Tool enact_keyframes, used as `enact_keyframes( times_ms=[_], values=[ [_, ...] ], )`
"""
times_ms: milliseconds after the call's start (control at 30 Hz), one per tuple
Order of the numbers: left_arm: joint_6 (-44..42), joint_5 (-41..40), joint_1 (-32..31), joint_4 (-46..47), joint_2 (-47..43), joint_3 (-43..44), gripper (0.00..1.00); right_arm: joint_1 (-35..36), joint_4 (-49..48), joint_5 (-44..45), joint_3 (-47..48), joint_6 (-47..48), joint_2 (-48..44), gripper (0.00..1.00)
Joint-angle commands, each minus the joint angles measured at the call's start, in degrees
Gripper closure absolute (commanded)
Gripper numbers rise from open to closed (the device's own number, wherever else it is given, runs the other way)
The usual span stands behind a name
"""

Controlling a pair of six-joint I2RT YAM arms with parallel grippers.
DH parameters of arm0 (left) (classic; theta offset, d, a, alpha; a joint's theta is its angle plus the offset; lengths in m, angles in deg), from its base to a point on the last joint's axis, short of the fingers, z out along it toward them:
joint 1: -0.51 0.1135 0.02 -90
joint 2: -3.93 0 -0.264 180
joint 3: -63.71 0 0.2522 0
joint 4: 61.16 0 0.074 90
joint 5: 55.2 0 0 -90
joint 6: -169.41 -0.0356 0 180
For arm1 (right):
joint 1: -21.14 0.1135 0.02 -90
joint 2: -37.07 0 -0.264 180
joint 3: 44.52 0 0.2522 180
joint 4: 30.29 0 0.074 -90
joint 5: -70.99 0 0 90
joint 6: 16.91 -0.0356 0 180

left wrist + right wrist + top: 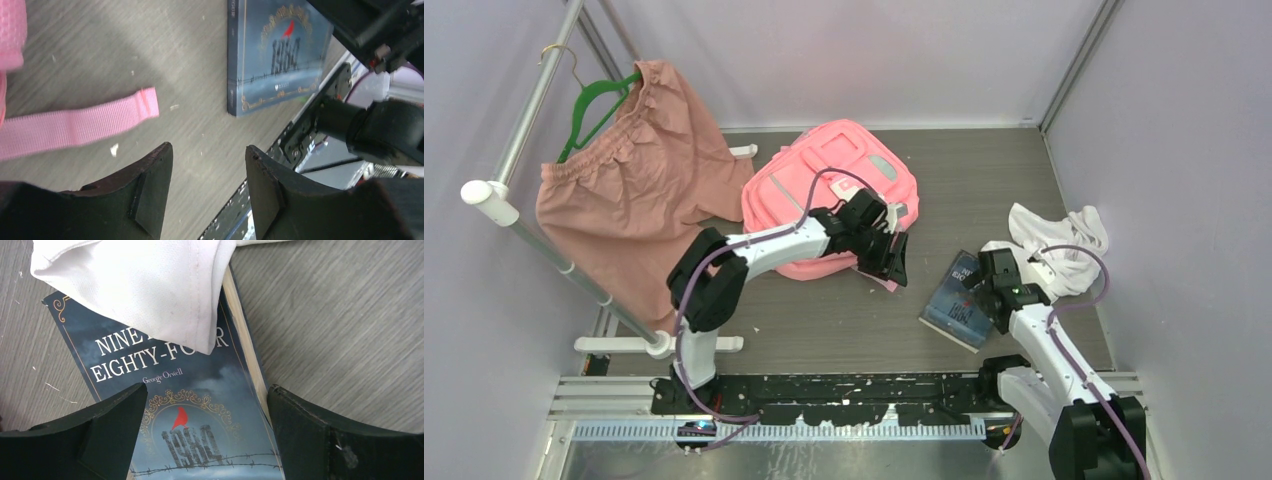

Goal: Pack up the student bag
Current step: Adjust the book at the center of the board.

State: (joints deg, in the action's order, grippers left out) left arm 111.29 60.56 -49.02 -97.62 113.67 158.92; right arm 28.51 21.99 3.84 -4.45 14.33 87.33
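The student bag [828,180], a bright pink backpack, lies at the middle back of the table. One of its pink straps [80,124] trails flat on the wood. My left gripper [892,262] [209,150] hangs just off the bag's near right corner, open, with only bare table between its fingers. A dark blue book, "Nineteen Eighty-Four" [954,300] [200,405] [272,55], lies flat to the right. My right gripper [980,287] [207,390] hovers open over its cover, holding nothing. A white cloth [1064,245] [145,290] drapes over the book's far corner.
A dusty-pink garment [624,190] hangs from a green hanger [594,105] on a white rack [514,220] at the left. Grey walls close in the table on three sides. The arms' base rail [824,400] runs along the near edge.
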Motion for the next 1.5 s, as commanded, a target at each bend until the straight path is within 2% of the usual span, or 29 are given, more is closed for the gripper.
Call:
enact_keyframes(
  times_ms=[0, 200, 433, 700, 867, 1133, 1233, 1333, 1467],
  values=[
    [2.89, -1.14, -0.21, 1.29, 5.58, 6.58, 0.44, -0.85, -7.49, -0.59, 0.52, 3.04, 1.16, 0.04],
    [5.28, -2.31, -0.47, 3.96, 8.5, 7.09, 0.41, -4.53, -20.09, -16.2, -3.24, 5.64, 6.55, 0.04],
    [7.13, -0.76, -0.6, 6.17, 11.8, 8.25, 0.41, -4.54, -26.33, -29.69, 0.23, 12.58, 10.81, 0.06],
    [8.52, 1.93, -0.69, 7.93, 13.47, 7.82, 0.41, -4.39, -29.94, -39.42, 4.93, 15.39, 17.94, 0.09],
    [9.17, 4.85, -3.61, 8.07, 12.42, 6.45, 0.41, -4.34, -26.63, -38.01, 8.17, 16.64, 18.36, 0.09],
    [12.27, 5.13, -13.16, 12.39, -0.23, -4.98, 0.4, -4.38, -23.49, -38.21, 11.03, 19.88, 18.86, 0.08],
    [12.81, 5.98, -15.94, 13.67, -1.25, -5.39, 0.4, -4.39, -22.27, -38.25, 12.32, 21.24, 20.5, 0.08],
    [12.35, 6.63, -16.13, 11.33, -2.24, -4.02, 0.41, -4.38, -17.12, -33.27, 14.86, 21.93, 19.83, 0.08],
    [8.58, 2.84, -12.6, 5.3, -7.19, -3.84, 0.4, -4.39, -10.94, -25.49, 16.03, 20.1, 11.98, 0.07]
  ],
)
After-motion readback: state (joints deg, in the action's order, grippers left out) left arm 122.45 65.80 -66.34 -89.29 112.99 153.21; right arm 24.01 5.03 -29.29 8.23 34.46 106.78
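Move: The blue book lies just under the open right fingers, its middle about 3 cm to their left, 1 cm back and 3 cm below, the right finger at its page edge. The white towel's middle is some 12 cm right and 9 cm farther out, and one corner lies over the book. From the left hand the book is about 15 cm right, 6 cm back and 9 cm down; the bag strap's end is 3 cm left, 1 cm back and 10 cm below. The book is pushed by its page edge with the right hand's finger, jaws kept wide open, as that hand goes forward and left about 9 cm each, turning some 30 degrees counter-clockwise and rising late. The left hand, still half open, sinks 5 cm and edges right and forward towards the book's spine side, pauses low, then sweeps back about 18 cm past the book's near end, rising again. ##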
